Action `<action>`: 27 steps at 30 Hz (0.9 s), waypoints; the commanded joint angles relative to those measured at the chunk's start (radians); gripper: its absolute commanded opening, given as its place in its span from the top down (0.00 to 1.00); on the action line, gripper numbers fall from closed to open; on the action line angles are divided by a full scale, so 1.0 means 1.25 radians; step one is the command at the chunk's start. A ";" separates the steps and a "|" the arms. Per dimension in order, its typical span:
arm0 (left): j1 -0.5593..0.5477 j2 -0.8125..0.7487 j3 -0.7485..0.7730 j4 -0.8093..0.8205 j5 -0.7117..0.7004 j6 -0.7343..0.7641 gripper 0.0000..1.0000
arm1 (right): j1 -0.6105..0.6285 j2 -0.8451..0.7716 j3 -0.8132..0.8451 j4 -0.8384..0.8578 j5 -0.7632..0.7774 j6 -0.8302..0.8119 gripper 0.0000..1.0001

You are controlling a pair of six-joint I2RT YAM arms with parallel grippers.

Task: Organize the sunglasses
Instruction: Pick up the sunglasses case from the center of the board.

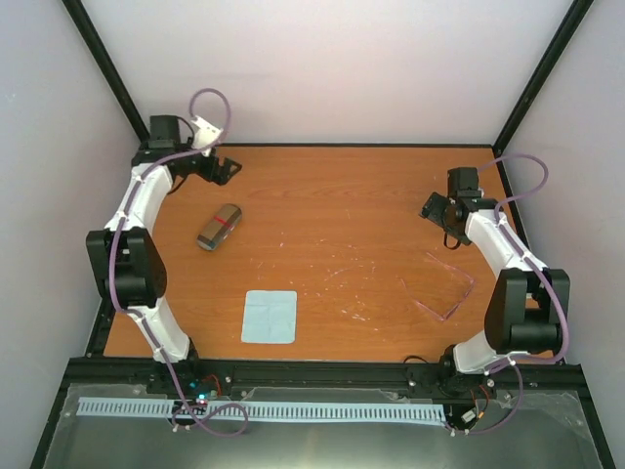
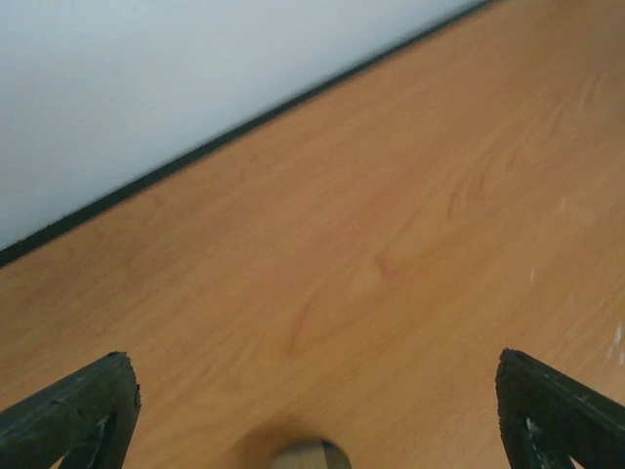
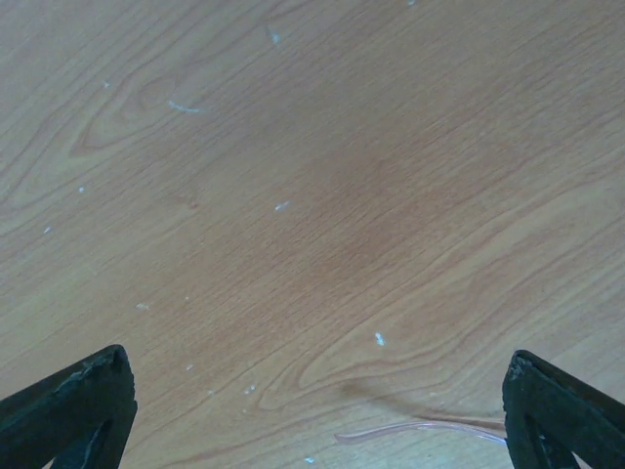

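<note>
The sunglasses (image 1: 441, 288) are a faint pinkish translucent outline lying on the table's right side, just in front of the right arm. One thin pink arm of the sunglasses (image 3: 420, 430) shows at the bottom of the right wrist view. My right gripper (image 1: 437, 207) hangs open behind them, and in its own view the right gripper (image 3: 317, 410) has only bare wood between its fingers. My left gripper (image 1: 227, 172) is open at the far left corner; the left gripper (image 2: 317, 410) holds nothing. The grey-tan case (image 1: 219, 227) with a red band lies in front of it.
A pale blue square cloth (image 1: 270, 317) lies flat near the front edge, left of centre. The case's end (image 2: 308, 456) peeks in at the bottom of the left wrist view. A black frame rail (image 2: 244, 127) and pale wall bound the table's far edge.
</note>
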 commanded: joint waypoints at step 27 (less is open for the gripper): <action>-0.084 0.003 -0.258 -0.150 -0.480 0.173 0.05 | 0.085 0.142 0.127 0.049 -0.287 -0.062 0.03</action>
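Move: The sunglasses case lies below and behind the left hand: about 9 cm back, 4 cm to its left and some 21 cm down. The light-blue cloth, its nearest neighbour, is roughly 25 cm nearer the base than the case and 17 cm to the right of it, flat on the table. From the right hand the case is about 68 cm to the left, some 3 cm farther out and 10 cm lower. The sunglasses case is what the left hand comes down on, sinking about 16 cm while drawing back some 10 cm and ending a little to the left; the wrist swings by about 40 degrees to point nearly straight down, fingers staying wide open, still above the case. The right hand travels some 10 cm left and a little forward, open and empty, turning counter-clockwise. ##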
